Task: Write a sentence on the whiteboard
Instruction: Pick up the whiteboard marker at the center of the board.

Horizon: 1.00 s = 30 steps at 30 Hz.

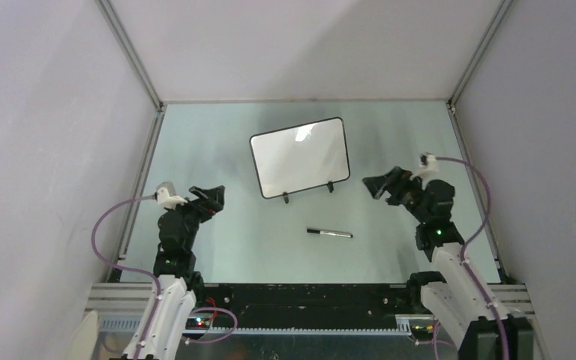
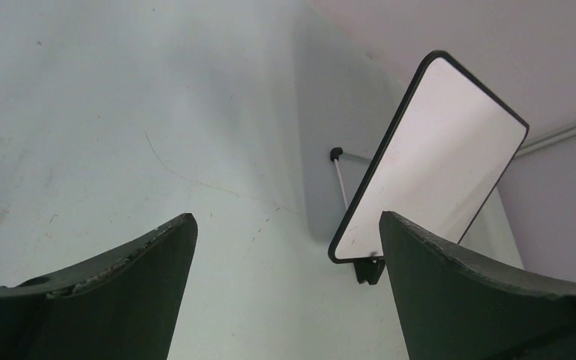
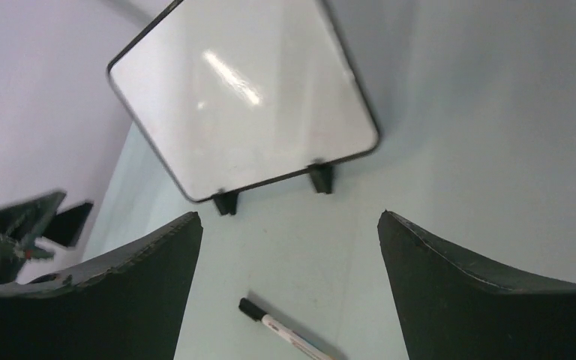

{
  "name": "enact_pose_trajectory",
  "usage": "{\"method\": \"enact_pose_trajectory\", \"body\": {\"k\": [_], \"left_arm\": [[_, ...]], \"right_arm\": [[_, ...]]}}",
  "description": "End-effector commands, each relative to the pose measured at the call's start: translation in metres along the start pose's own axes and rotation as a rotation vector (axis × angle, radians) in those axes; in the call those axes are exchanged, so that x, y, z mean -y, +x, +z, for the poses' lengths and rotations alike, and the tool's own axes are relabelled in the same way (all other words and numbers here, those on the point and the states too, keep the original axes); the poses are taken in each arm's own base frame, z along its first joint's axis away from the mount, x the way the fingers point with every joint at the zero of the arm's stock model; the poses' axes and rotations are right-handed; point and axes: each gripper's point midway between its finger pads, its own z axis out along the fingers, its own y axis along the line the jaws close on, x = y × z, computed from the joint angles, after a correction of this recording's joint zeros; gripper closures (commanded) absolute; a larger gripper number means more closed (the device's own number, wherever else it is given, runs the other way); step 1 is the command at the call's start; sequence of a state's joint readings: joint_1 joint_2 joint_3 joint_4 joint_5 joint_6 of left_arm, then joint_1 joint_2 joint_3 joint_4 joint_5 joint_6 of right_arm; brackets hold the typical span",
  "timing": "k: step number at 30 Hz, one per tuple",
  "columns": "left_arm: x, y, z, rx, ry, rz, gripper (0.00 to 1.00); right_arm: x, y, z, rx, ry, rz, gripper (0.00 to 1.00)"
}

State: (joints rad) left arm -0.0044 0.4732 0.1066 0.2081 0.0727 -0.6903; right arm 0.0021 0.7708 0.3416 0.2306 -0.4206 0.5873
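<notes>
The whiteboard (image 1: 300,157) stands on two small black feet in the middle of the table, tilted back, its face blank; no sentence shows on it. It also shows in the left wrist view (image 2: 435,161) and the right wrist view (image 3: 240,97). A marker pen (image 1: 329,233) with a black cap lies flat in front of the board; its capped end shows in the right wrist view (image 3: 285,332). My left gripper (image 1: 214,196) is open and empty, left of the board. My right gripper (image 1: 379,185) is open and empty, right of the board.
Grey enclosure walls stand on the left, right and back. A metal rail (image 1: 139,195) runs along the table's left edge and another (image 1: 472,187) along the right. The arm bases and cables sit at the near edge.
</notes>
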Motion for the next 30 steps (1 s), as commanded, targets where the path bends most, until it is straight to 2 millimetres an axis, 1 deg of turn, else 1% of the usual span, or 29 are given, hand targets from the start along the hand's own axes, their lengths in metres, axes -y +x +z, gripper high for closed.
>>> {"method": "enact_pose_trajectory", "body": {"k": [1,2,3,4,5,6,7,8,9,10,11,12,13,14,15,16,17,19,20,21,22,24,26,29,30], "left_arm": [[0.011,-0.018,-0.001,0.057,0.017,-0.021,0.02],[0.010,-0.018,-0.001,0.057,0.010,-0.024,0.02],[0.010,-0.018,-0.002,0.058,0.007,-0.026,0.02],[0.009,-0.018,-0.002,0.055,0.005,-0.026,0.02],[0.009,-0.017,-0.002,0.054,0.004,-0.026,0.02],[0.010,-0.017,-0.002,0.053,0.009,-0.026,0.02],[0.010,-0.017,-0.002,0.051,0.010,-0.026,0.02],[0.011,-0.017,-0.002,0.052,0.013,-0.027,0.02],[0.010,-0.017,-0.002,0.051,0.012,-0.027,0.02],[0.010,-0.017,-0.002,0.051,0.011,-0.029,0.02],[0.010,-0.017,-0.002,0.052,0.010,-0.030,0.02],[0.010,-0.018,-0.002,0.053,0.008,-0.032,0.02],[0.010,-0.018,-0.002,0.054,0.007,-0.032,0.02],[0.010,-0.018,-0.002,0.054,0.007,-0.032,0.02],[0.010,-0.018,-0.002,0.054,0.007,-0.032,0.02],[0.010,-0.018,-0.002,0.055,0.008,-0.032,0.02],[0.010,-0.018,-0.002,0.054,0.009,-0.032,0.02],[0.011,-0.018,-0.002,0.054,0.011,-0.032,0.02],[0.011,-0.018,-0.002,0.054,0.012,-0.032,0.01],[0.011,-0.018,-0.002,0.053,0.012,-0.033,0.02],[0.011,-0.018,-0.003,0.055,0.013,-0.032,0.02],[0.011,-0.018,-0.003,0.055,0.014,-0.032,0.02],[0.012,-0.018,-0.003,0.055,0.019,-0.033,0.02],[0.013,-0.018,-0.003,0.055,0.022,-0.033,0.02],[0.013,-0.018,-0.002,0.054,0.022,-0.033,0.02]], "right_arm": [[-0.043,0.004,0.022,-0.053,-0.076,-0.295,0.08],[-0.054,0.025,0.028,-0.109,-0.115,-0.333,0.08],[-0.070,0.036,0.030,-0.126,-0.178,-0.435,0.09],[-0.072,0.049,0.034,-0.163,-0.190,-0.481,0.08],[-0.086,0.059,0.034,-0.179,-0.235,-0.576,0.05],[-0.083,0.074,0.034,-0.241,-0.235,-0.613,0.04],[-0.099,0.076,0.034,-0.255,-0.277,-0.664,0.03],[-0.086,0.095,0.030,-0.368,-0.246,-0.669,0.03],[-0.095,0.097,0.032,-0.414,-0.276,-0.697,0.05],[-0.088,0.110,0.024,-0.504,-0.269,-0.700,0.07],[-0.097,0.114,0.024,-0.541,-0.305,-0.723,0.11],[-0.093,0.121,0.020,-0.590,-0.296,-0.732,0.12],[-0.095,0.128,0.020,-0.606,-0.287,-0.769,0.14],[-0.091,0.134,0.019,-0.622,-0.254,-0.817,0.14],[-0.094,0.144,0.017,-0.645,-0.255,-0.849,0.15],[-0.088,0.146,0.018,-0.652,-0.217,-0.876,0.15],[-0.089,0.157,0.016,-0.683,-0.223,-0.892,0.17],[-0.085,0.170,0.015,-0.738,-0.224,-0.901,0.21],[-0.086,0.173,0.016,-0.750,-0.225,-0.897,0.23],[-0.081,0.179,0.016,-0.779,-0.216,-0.898,0.25],[-0.081,0.181,0.017,-0.789,-0.218,-0.898,0.29],[-0.074,0.188,0.018,-0.820,-0.200,-0.909,0.32],[-0.064,0.196,0.022,-0.846,-0.152,-0.942,0.34],[-0.053,0.204,0.024,-0.877,-0.094,-1.004,0.37],[-0.050,0.207,0.026,-0.890,-0.083,-1.019,0.40]]}}
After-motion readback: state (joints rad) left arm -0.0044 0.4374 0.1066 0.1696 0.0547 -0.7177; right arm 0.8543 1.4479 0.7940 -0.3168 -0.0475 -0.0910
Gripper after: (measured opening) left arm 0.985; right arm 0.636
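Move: The marker lies flat on the table about 14 cm to the left of my right hand, some 8 cm nearer my base and roughly 17 cm below. The middle of the whiteboard stands about 19 cm farther out than the marker and 9 cm to its left, leaning about 9 cm below this hand's height. From my left hand, the marker is some 33 cm to the right, 7 cm back and 14 cm lower. I swing my right hand about 17 cm left, passing in front of the whiteboard towards the marker, and draw it back some 8 cm. I then sink steeply, ending about 13 cm lower and easing slightly right as I settle over the marker. Meanwhile the wrist rolls and turns counter-clockwise, bringing the nearly level fingers to point steeply down, and they narrow to about two-thirds open without touching it. ##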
